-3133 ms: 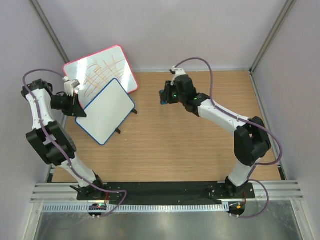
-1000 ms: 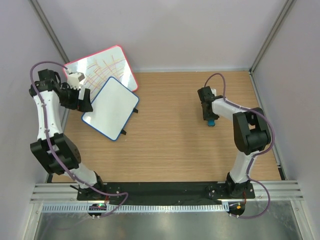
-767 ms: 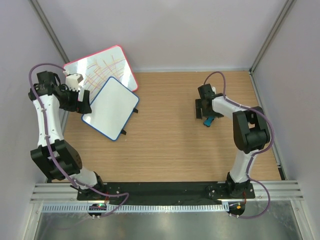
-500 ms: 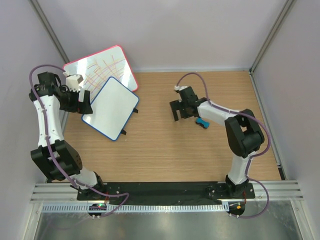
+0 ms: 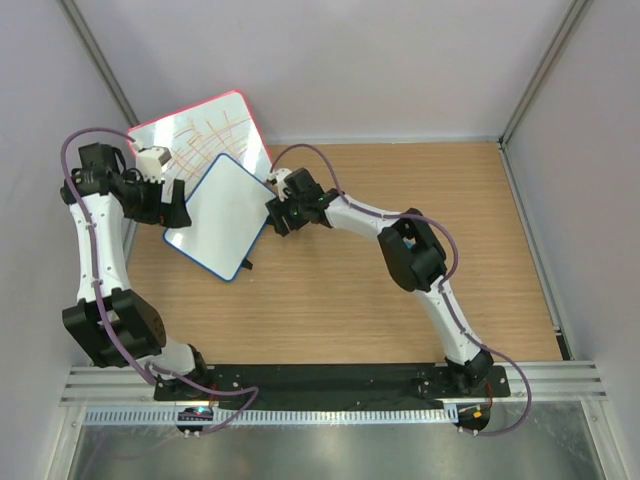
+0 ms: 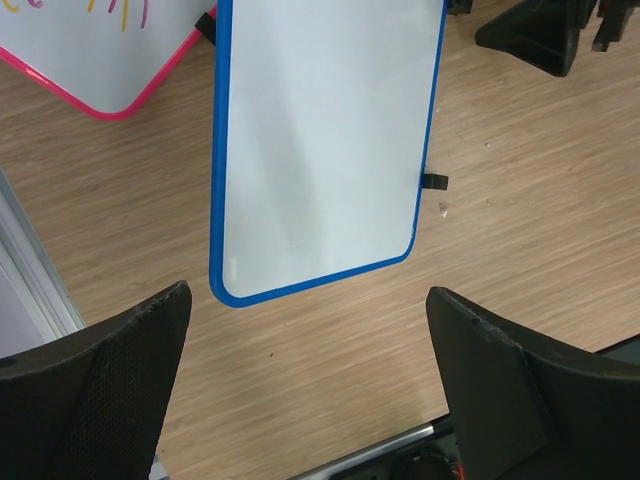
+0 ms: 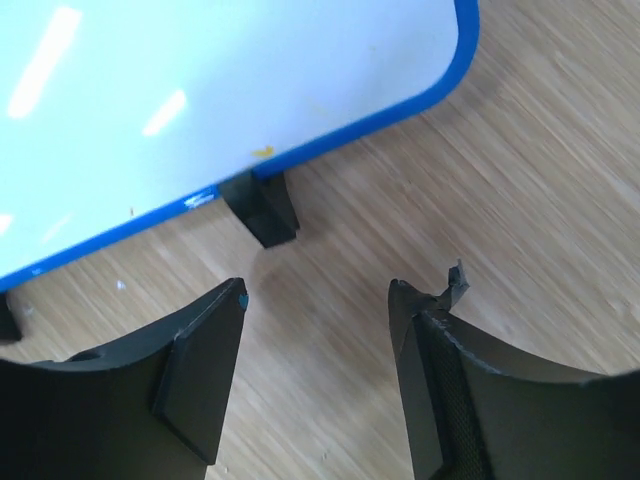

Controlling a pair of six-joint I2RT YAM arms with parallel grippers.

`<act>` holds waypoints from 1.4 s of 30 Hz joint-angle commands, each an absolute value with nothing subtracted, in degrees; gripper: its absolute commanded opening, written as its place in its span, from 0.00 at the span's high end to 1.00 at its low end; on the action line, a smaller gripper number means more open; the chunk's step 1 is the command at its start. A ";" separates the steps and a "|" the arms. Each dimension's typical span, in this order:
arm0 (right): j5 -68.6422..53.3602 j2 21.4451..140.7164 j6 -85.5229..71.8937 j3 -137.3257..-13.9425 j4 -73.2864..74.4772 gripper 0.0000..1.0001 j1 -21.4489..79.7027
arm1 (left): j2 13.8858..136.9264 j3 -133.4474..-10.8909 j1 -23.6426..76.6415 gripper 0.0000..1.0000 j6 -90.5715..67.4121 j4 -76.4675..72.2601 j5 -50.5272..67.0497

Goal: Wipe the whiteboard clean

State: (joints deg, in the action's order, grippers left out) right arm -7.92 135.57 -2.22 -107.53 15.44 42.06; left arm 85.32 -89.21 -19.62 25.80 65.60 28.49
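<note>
The whiteboard [image 5: 222, 215], white with a thin blue frame, lies at the left of the table with a clean surface. It fills the left wrist view [image 6: 320, 140], and its corner with a black foot [image 7: 262, 208] shows in the right wrist view [image 7: 200, 90]. My left gripper [image 5: 177, 205] is open and empty at the board's left edge, which lies just beyond the jaws in its own view [image 6: 305, 330]. My right gripper [image 5: 278, 216] is open and empty over bare wood at the board's right corner [image 7: 318, 290]. No eraser shows.
A larger pink-framed board [image 5: 205, 135] with orange scribbles leans at the back left, partly under the whiteboard; its corner shows in the left wrist view [image 6: 90, 50]. The right arm [image 5: 410, 250] stretches across the middle of the table. Walls enclose the table.
My right gripper opened, left a small blue object on the table at the right, and swung left to the whiteboard's right corner. The left arm has barely moved.
</note>
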 commanded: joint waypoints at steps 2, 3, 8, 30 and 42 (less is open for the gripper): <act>-9.58 140.70 -3.42 -115.91 20.47 0.38 43.15 | 84.02 -89.03 -19.42 0.00 25.40 65.66 30.06; -9.84 141.58 -3.60 -117.32 21.17 0.42 43.24 | 84.02 -89.03 -19.42 0.00 25.40 65.65 30.06; -9.32 144.76 -2.90 -122.43 23.29 0.59 44.38 | 83.85 -89.03 -19.51 0.00 25.84 65.22 29.53; -6.77 137.55 9.06 -108.28 16.88 0.99 55.01 | 81.04 -88.86 -19.34 0.00 26.54 68.55 34.72; -4.31 138.08 0.80 -107.05 13.27 0.82 57.75 | 81.12 -85.88 -17.14 0.00 24.35 67.41 34.45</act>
State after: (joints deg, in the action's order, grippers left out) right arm -3.38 138.37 4.34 -108.66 10.70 56.49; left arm 82.65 -86.85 -18.17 25.63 67.88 33.54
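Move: The right hand's partly open fingers are just short of the whiteboard's far black foot, which lies about 4 cm left, 1 cm ahead and 1 cm lower. Its near foot is some 11 cm back and 11 cm left of the hand. The blue-framed board's middle is about 18 cm left and 2 cm ahead; the red-framed board's is some 24 cm left and 19 cm ahead. From the raised left hand the far foot lies roughly 11 cm ahead, 17 cm right and 20 cm down. The right hand slides about 4 cm left onto the far foot at the blue-framed board's right edge, pinches it, then drags the board by it back towards the robot and to the left, some 9 cm back and 6 cm left, staying low over the table while the wrist turns about 15 degrees counter-clockwise. The left hand stays wide open above the board, drifting in the later part only some 3 cm to the right and slightly back, without taking hold. ##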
